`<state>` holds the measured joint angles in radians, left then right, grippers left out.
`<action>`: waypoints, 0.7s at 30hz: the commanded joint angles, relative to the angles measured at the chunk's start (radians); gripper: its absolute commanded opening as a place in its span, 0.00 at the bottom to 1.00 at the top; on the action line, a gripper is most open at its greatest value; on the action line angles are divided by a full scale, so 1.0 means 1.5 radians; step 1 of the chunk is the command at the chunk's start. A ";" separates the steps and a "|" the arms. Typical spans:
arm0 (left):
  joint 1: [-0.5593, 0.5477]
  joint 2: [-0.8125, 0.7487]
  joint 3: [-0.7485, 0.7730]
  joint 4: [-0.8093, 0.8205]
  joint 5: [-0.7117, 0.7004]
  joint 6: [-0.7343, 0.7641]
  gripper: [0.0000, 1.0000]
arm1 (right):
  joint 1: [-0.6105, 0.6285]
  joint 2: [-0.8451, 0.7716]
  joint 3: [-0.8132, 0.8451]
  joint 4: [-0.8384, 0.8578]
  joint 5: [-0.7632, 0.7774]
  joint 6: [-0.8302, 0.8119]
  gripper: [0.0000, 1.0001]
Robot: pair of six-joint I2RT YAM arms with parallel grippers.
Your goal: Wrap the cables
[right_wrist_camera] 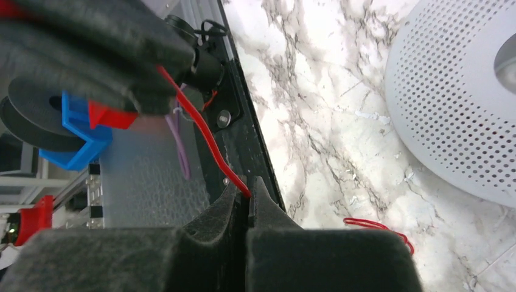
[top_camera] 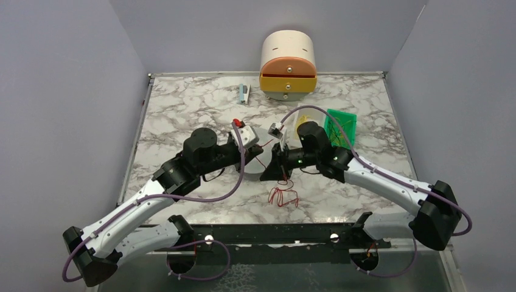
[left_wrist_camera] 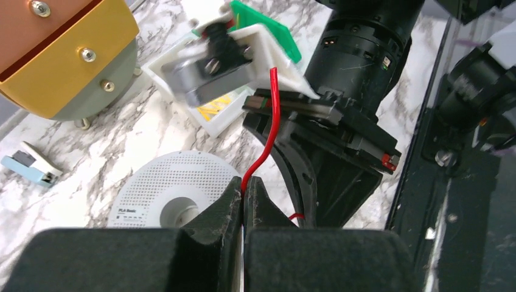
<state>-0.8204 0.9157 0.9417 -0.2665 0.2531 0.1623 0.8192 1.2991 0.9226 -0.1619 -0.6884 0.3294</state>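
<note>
A thin red cable (left_wrist_camera: 268,140) is pinched in my shut left gripper (left_wrist_camera: 244,185) and rises past the right arm's wrist. My right gripper (right_wrist_camera: 248,193) is shut on the same red cable (right_wrist_camera: 204,131), which runs taut up to the left gripper's black fingers (right_wrist_camera: 115,55). In the top view the two grippers, left (top_camera: 255,152) and right (top_camera: 274,167), meet tip to tip at the table's middle. The rest of the cable lies in loose red loops (top_camera: 283,196) on the marble just in front, and it also shows in the right wrist view (right_wrist_camera: 377,226).
A white perforated spool disc (left_wrist_camera: 176,185) (right_wrist_camera: 462,103) lies flat under the grippers. A green open box (top_camera: 341,125) stands to the right. A round drawer unit (top_camera: 288,64) and a small blue-white clip (top_camera: 244,93) sit at the back. A black rail (top_camera: 274,234) edges the front.
</note>
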 commanded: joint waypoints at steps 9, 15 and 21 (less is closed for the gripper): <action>-0.002 -0.107 -0.111 0.360 -0.106 -0.353 0.00 | 0.005 -0.170 -0.172 0.329 0.054 -0.008 0.01; -0.002 -0.119 -0.177 0.473 -0.162 -0.517 0.00 | 0.005 -0.197 -0.255 0.493 0.070 -0.086 0.01; -0.002 -0.115 -0.212 0.588 -0.156 -0.608 0.00 | 0.006 -0.182 -0.288 0.564 0.107 -0.139 0.01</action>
<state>-0.8272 0.7612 0.6277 0.3729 0.0769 -0.6056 0.8192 1.0203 0.5354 0.5625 -0.5819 0.2008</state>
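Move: I already hold the red cable in both hands, my left about 9 cm above my right and 5 cm farther out. The loose red coil it trails down to lies on the table some 18 cm below my right hand, 7 cm to its right and about 1 cm ahead; from my left hand that is 4 cm back, 7 cm right, 28 cm down. The white spool sits some 17 cm ahead of my right hand and 4 cm left. I lift both hands together by about 5.5 cm, up and away from the loose coil, both pinches staying shut on the red cable. As they rise, my left wrist swings its fingertips up some 45 degrees; my right fingertips tip up too, while that hand rolls and eases slightly to the right, widening the gap. ##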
